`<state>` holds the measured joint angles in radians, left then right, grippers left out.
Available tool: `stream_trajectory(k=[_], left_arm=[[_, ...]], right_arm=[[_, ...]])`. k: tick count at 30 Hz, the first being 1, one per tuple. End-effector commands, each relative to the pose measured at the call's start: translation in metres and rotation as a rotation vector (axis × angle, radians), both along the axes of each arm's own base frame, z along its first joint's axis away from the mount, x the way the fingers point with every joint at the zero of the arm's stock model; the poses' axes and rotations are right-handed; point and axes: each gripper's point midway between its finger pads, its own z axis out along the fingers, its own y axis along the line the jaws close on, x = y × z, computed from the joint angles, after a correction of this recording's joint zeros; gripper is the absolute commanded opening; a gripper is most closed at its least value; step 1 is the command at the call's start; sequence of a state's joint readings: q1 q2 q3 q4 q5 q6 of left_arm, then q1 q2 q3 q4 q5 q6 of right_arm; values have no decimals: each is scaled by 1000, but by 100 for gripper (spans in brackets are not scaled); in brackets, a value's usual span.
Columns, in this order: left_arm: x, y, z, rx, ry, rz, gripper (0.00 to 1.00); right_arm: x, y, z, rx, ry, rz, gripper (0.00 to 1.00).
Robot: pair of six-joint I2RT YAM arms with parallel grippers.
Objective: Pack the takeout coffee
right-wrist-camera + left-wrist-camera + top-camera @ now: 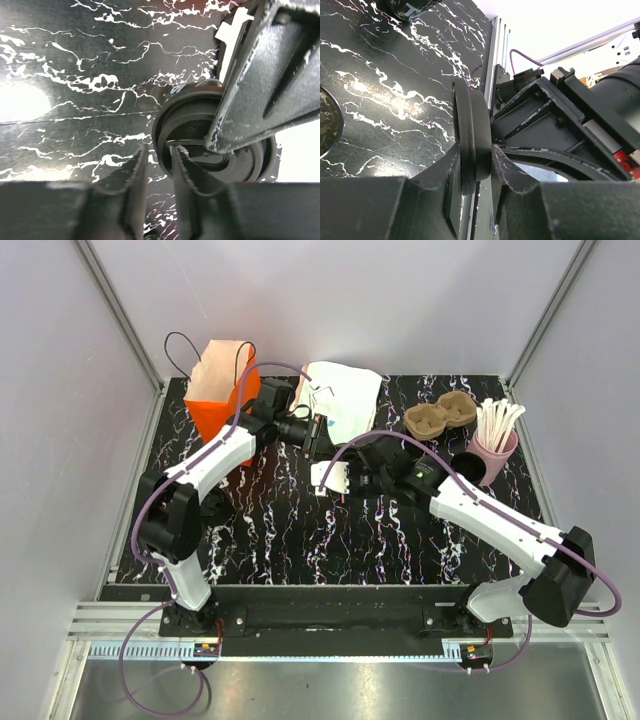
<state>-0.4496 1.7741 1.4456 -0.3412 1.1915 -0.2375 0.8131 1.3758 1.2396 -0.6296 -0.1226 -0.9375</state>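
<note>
The takeout coffee (467, 463), a small black cup, stands on the table against the pink cup of white sticks (495, 452), away from both grippers. My left gripper (314, 432) (475, 147) is shut on a flat round black lid (318, 440) (472, 120), pinching it across its thickness and holding it on edge above the table. My right gripper (328, 462) (159, 152) has come up to this lid (190, 120). Its jaws are narrow and straddle the lid's rim, one finger outside and one inside, with a sliver of gap still showing.
An orange paper bag (220, 400) stands open at the back left. Next to it lies a white bag (345, 390). A brown cardboard cup carrier (440, 417) sits at the back right. The black marbled table (300, 530) ends at metal rails.
</note>
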Motion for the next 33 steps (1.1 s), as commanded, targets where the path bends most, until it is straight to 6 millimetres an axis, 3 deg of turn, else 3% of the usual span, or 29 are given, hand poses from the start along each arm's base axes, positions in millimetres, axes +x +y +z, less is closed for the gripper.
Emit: stream_trajectory(k=[1, 6, 9, 10, 14, 16, 17, 20, 25, 29, 30, 31, 33], left_arm=[[-8, -2, 15, -64, -7, -64, 3], [-8, -1, 14, -63, -10, -62, 6], [-5, 0, 13, -62, -11, -55, 25], [-4, 1, 13, -62, -13, -51, 37], [4, 7, 13, -57, -21, -28, 66], [11, 12, 14, -48, -33, -7, 76], [16, 16, 13, -42, -38, 8, 86], [25, 24, 16, -21, -73, 38, 99], [40, 38, 20, 53, -186, 116, 99], [40, 47, 17, 96, -274, 155, 99], [39, 50, 8, 119, -270, 168, 99], [37, 52, 14, 114, -309, 177, 99], [37, 58, 3, 153, -336, 207, 99]], right_arm=[[10, 3, 1, -4, -78, -17, 25], [11, 4, 2, -12, -97, -25, 10], [9, 2, 3, -19, -94, -24, 2], [7, 2, 4, -17, -90, -19, 1], [1, 1, 10, -7, -66, -10, 0], [-4, 1, 13, -1, -45, -3, 0], [-6, 0, 15, 1, -40, -2, 0], [-10, -1, 23, 6, -24, -1, 0], [-2, -8, 37, 7, -21, -42, 0], [26, -23, 49, 63, 38, -117, 0], [29, -21, 56, 87, 67, -113, 0], [33, -22, 58, 96, 77, -119, 0], [45, -27, 61, 97, 94, -139, 0]])
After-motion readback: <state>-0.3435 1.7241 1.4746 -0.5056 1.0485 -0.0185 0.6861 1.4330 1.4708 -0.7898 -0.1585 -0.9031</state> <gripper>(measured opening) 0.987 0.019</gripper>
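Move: The left hand still holds the black lid, whose middle is 2 cm to that hand's right and 1 cm below it. From the right hand the lid's middle is some 4 cm ahead and 1 cm left, about level in height. The open cup stands below, roughly 4 cm ahead of the right hand, 2 cm left and 14 cm down; from that hand the white towel is about 19 cm ahead and 3 cm left, and the second black cup 21 cm right, 1 cm ahead, both on the table. The right fingers shut on the near rim of the lid and pinch it, after which the left fingers spread wide, let go and draw off leftward and forward, about 5 cm to the left. The right hand dips back slightly, then carries the lid up about 5 cm and forward some 3 cm, easing to the right. ##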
